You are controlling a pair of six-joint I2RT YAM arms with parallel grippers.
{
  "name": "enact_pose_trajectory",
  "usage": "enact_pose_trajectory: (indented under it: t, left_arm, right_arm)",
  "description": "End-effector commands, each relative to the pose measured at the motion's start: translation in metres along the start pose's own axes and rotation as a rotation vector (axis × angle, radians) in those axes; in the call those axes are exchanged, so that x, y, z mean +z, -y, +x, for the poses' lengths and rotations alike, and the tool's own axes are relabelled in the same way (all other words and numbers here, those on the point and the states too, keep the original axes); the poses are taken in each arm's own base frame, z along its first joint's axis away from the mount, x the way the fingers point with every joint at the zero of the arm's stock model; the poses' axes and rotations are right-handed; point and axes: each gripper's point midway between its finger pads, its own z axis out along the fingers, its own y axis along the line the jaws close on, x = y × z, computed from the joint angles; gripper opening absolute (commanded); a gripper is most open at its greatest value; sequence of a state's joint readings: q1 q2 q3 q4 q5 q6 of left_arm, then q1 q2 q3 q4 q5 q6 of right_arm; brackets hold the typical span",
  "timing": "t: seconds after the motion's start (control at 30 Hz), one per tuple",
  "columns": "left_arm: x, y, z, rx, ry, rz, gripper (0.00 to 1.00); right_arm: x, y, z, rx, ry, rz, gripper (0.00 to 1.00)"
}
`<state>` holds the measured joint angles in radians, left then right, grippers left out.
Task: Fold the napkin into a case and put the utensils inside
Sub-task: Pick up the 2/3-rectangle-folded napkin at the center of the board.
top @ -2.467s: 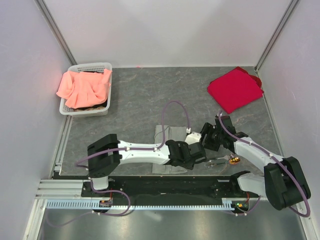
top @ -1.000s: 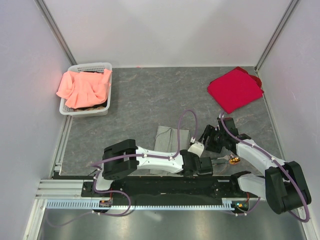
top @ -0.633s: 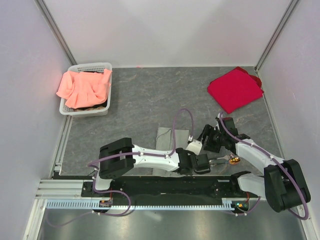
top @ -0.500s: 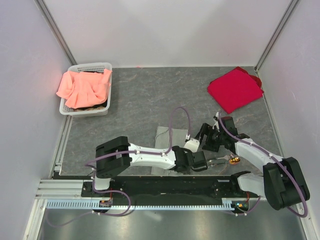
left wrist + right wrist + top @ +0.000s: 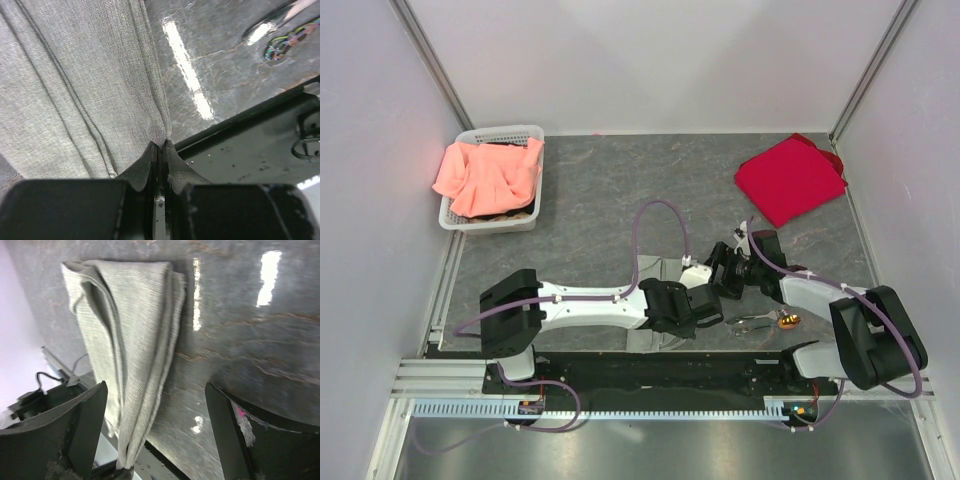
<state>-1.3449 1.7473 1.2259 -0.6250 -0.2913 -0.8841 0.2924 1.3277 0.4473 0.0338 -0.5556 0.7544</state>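
Note:
The grey-green napkin (image 5: 653, 268) lies folded into a long strip near the table's front edge, largely under my left arm. My left gripper (image 5: 704, 304) is shut on the strip's near right corner, and the left wrist view shows the napkin (image 5: 75, 90) pinched between the jaws of the gripper (image 5: 161, 145). My right gripper (image 5: 722, 268) hovers open at the right edge of the strip; in the right wrist view its fingers (image 5: 85, 425) stand wide on either side of the napkin (image 5: 132, 350). The utensils (image 5: 760, 322), with an orange-brown end, lie to the right, and a spoon bowl (image 5: 262, 32) shows there.
A white basket (image 5: 535, 131) holding a salmon-orange cloth (image 5: 485, 175) stands at the back left. A red cloth (image 5: 788, 178) lies at the back right. A black rail (image 5: 650, 372) runs along the table's front edge, close to the napkin's near end.
My left gripper has shut on the napkin's near corner and drawn back to the left with it. My right gripper has opened wider and shifted left toward the napkin.

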Motion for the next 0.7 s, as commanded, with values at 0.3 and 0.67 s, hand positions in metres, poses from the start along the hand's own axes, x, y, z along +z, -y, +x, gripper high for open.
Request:
enact_pose_trajectory:
  t: [0.3,0.67]
  left_arm:
    - [-0.013,0.008,-0.01,-0.006,0.032,0.086,0.02]
    - [-0.015,0.012,-0.021,-0.032,0.061,0.124,0.02]
  right_arm:
    - [0.025,-0.003,-0.007,0.067,0.034,-0.078,0.64]
    - [0.035,-0.006,-0.014,0.073,0.047,-0.119,0.26]
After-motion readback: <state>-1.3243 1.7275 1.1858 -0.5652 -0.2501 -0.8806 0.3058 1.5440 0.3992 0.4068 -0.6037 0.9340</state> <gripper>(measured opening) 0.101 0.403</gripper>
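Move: The right hand's open fingers are just short of the folded napkin's right edge near its far corner: about 4 cm to their left, 2 cm ahead and 2 cm below. From that hand, the utensils lie some 12 cm back and 9 cm right, the red cloth about 18 cm ahead and 16 cm right. The left hand already pinches the same edge's near end; the right hand's spot lies roughly 14 cm ahead, 1 cm right and slightly below. The right hand eases left and forward, about 2 cm each way, and sinks nearly as much onto the far end of the napkin's right edge, its fingertips tipping up less than 10 degrees towards level while the fingers close by about half around the cloth, not yet shut. The left hand holds still with its fingers closed, keeping its pinch on the near end of that edge. ##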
